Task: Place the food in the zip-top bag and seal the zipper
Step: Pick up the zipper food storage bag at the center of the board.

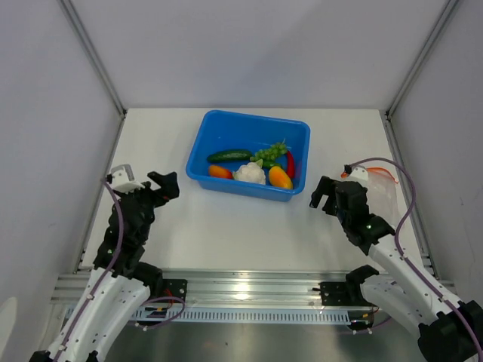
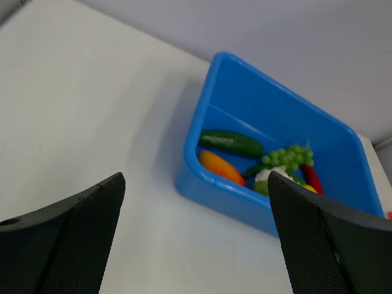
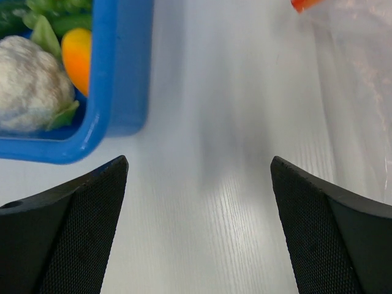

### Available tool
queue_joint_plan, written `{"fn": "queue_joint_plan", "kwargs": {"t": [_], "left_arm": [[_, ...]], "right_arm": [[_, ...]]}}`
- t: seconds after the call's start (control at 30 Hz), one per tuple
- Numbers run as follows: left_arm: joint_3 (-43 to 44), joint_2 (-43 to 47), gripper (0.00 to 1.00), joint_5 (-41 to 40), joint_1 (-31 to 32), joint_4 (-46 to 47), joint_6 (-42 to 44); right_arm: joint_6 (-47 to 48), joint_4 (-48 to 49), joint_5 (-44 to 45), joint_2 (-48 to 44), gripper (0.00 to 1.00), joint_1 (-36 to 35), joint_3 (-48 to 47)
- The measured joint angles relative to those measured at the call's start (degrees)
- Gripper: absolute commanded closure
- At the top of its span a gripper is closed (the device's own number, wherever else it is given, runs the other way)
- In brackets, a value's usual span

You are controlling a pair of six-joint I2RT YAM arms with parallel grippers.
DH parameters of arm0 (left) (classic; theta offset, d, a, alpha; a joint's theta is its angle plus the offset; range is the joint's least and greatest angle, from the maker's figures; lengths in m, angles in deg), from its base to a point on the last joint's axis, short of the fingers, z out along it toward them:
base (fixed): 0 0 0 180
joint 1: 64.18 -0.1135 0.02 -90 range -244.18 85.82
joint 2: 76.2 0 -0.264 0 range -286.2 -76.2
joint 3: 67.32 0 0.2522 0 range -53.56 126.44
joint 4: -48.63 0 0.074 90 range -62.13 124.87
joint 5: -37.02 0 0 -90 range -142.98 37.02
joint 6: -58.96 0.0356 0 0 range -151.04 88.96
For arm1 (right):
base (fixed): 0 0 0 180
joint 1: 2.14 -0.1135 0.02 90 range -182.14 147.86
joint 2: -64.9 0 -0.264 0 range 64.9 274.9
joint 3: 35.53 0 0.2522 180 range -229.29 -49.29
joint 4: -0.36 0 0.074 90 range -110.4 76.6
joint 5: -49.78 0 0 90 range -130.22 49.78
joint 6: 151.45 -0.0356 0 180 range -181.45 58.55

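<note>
The food lies in a blue tub (image 1: 226, 128): a dark green cucumber (image 1: 229, 155), a green grape bunch (image 1: 270, 153), a red chili (image 1: 290, 163), a white cauliflower (image 1: 250, 173) and orange fruits (image 1: 219, 171) (image 1: 280, 178). The clear zip-top bag (image 1: 381, 194) lies flat at the right, with the orange-red zipper (image 1: 375, 174) at its far end. My left gripper (image 1: 167, 185) is open and empty, left of the tub. My right gripper (image 1: 323, 196) is open and empty, between the tub and the bag. The right wrist view shows the bag (image 3: 361, 73) and the cauliflower (image 3: 30, 92).
The white table (image 1: 226, 226) is bounded by white walls at the back and sides. A metal rail (image 1: 249, 290) runs along the near edge by the arm bases. Purple cables (image 1: 404, 219) loop over the right arm near the bag.
</note>
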Motion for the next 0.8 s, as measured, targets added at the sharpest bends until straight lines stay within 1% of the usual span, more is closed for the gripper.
{"fn": "queue_joint_plan", "kwargs": {"t": [0.07, 0.17, 0.27, 0.37, 0.47, 0.57, 0.67, 0.8], "left_arm": [[3.9, -0.5, 0.01, 2.6, 0.0, -7.4, -2.9], [8.2, 0.0, 0.00, 3.5, 0.0, -16.5, -8.8], [8.3, 3.1, 0.01, 4.9, 0.0, -21.1, -10.8], [8.3, 6.0, 0.01, 6.9, 0.0, -23.0, -11.3], [8.5, 5.1, 0.00, 9.1, 0.0, -24.8, -11.1], [10.2, 0.7, 0.00, 12.3, 0.0, -28.4, -10.6], [12.0, -2.6, 0.01, 15.2, 0.0, -31.6, -10.1], [14.9, -4.7, 0.01, 17.4, 0.0, -35.6, -9.9]], "right_arm": [[-1.0, -2.1, -0.1, 1.2, 0.01, 0.2, -0.3], [-1.9, -4.8, -0.9, 1.9, 0.01, 0.7, -1.5], [-3.1, -5.7, -3.4, 1.9, 0.02, 2.4, -3.4], [-3.1, -6.8, -6.9, 3.7, 0.01, 5.0, -6.9], [-2.0, -8.1, -9.5, 8.7, 0.01, 5.3, -12.4], [-1.0, -9.1, -11.2, 12.9, 0.01, 4.0, -17.7], [0.0, -11.9, -12.1, 19.0, 0.01, 1.0, -26.4], [0.9, -14.8, -12.1, 27.7, 0.00, -2.7, -37.9]]}}
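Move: The zip-top bag lies flat on the board, its middle about 24 cm to the right hand's right, 5 cm ahead and 15 below. From that hand the blue bin's middle is some 22 cm ahead, 22 left and 9 below; the yellow mango in it is 14 ahead, 10 left and 11 below. From the left hand the bag is roughly 72 cm right, 4 ahead and 25 below. Right hand, open, rises 9 cm and swings left and forward towards the bin; left draws back, tipping down. ##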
